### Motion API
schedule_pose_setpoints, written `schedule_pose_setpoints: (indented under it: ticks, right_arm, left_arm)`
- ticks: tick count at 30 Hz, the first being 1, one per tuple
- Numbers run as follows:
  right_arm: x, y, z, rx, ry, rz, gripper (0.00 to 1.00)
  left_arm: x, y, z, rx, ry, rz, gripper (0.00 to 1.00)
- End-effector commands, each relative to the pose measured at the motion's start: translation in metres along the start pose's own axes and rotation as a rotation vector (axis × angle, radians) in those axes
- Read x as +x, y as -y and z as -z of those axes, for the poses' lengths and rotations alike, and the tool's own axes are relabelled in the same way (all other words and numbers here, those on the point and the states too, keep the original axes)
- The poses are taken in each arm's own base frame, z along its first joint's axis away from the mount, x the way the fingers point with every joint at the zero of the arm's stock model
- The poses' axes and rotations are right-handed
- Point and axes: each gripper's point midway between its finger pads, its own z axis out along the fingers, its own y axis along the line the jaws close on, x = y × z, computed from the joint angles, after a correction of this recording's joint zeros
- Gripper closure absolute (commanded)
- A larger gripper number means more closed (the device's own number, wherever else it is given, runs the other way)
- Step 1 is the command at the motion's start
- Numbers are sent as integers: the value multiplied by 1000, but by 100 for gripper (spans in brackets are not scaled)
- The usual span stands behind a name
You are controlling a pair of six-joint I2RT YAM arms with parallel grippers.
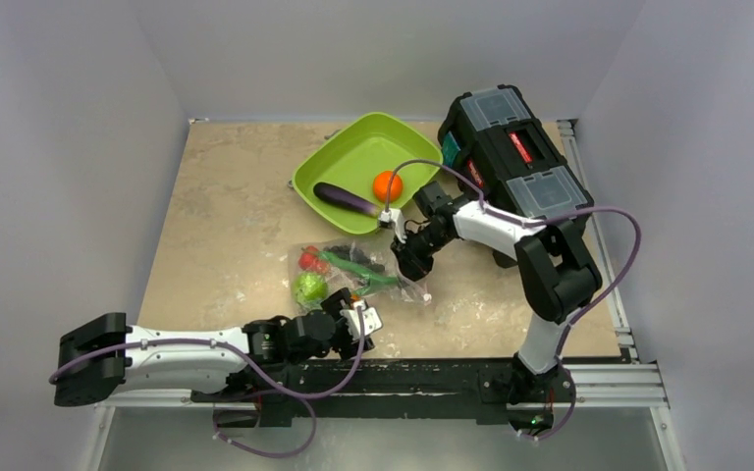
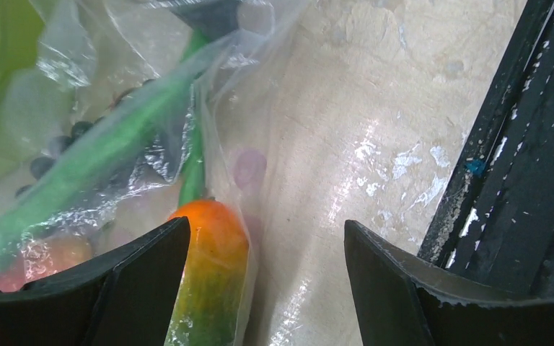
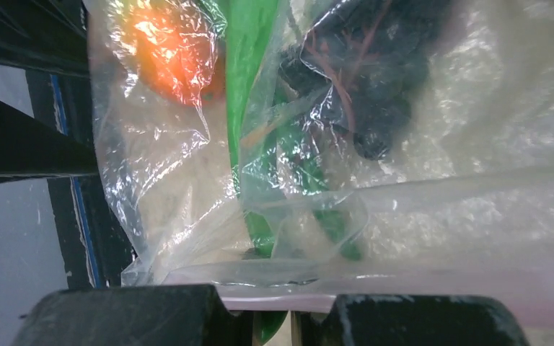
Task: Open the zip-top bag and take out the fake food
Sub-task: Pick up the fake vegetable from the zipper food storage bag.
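The clear zip-top bag (image 1: pixel 353 270) lies crumpled on the table just in front of the green tray. Fake food still shows inside it: a lime (image 1: pixel 309 287), a strawberry (image 1: pixel 309 260), green pods (image 3: pixel 252 108), dark grapes (image 3: pixel 368 86) and an orange-green piece (image 2: pixel 209 274). A purple eggplant (image 1: pixel 346 199) and an orange (image 1: pixel 387 184) lie in the tray. My right gripper (image 3: pixel 281 306) is shut on the tip of a green pod at the bag's pink zip strip (image 3: pixel 404 285) at its right side. At the bag's near edge my left gripper (image 2: pixel 267 238) stands open, the orange-green piece beside its left finger (image 2: pixel 137 281).
The lime-green tray (image 1: pixel 353 152) sits at the back centre. A black toolbox (image 1: pixel 511 147) stands at the back right, behind the right arm. A black rail (image 2: pixel 519 144) runs along the table's near edge, close to the left gripper.
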Motion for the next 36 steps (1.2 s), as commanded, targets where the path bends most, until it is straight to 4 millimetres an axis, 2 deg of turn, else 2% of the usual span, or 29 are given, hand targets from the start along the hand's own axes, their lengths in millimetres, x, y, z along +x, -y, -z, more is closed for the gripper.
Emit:
schedule_pose_setpoints:
  ticks: [1,9,15,22,32,33,36]
  right_arm:
    - [-42,-6,33,23,176,48,100]
    - [-36,-7,45,11,195,7,100]
    - [-31,10,70,207,164,77,100]
    - [-5,19,82,309,47,116,100]
    - [37,19,99,425,-46,160,100]
    - [42,19,100,433,-49,159,100]
    - [55,21,105,456,-54,147,100]
  left_arm:
    - [-9,-3,-4,-23,28,7,22]
    - [-11,-15,0,-83,23,-1,22]
    - [-16,-19,6,-97,53,17,22]
    - [-41,-27,27,-103,181,116,21]
    - [-73,-40,67,-104,343,390,0]
    - [-69,-42,69,-113,325,410,0]
    - [-74,-47,78,-125,331,483,0]
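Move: My right hand already has the near tip of the green vegetable right at the bag mouth; the vegetable's middle is about 11 cm left and 2 ahead. The grapes lie some 12 cm left and 4 ahead, the green bin about 23 cm ahead and 10 left. From my empty left hand, the bag mouth is roughly 11 cm ahead and 14 right; the orange-green fruit sits about 5 cm ahead, 3 left. I keep the vegetable's tip pinched in my right fingers, lift it some 4 cm with a small push forward, then draw it about 9 cm to the right, out through the bag mouth, tilting the wrist about 20 degrees so the fingertips swing forward. My left hand hovers, then rises about 10 cm, its fingers tipping up towards level and opening fully. ##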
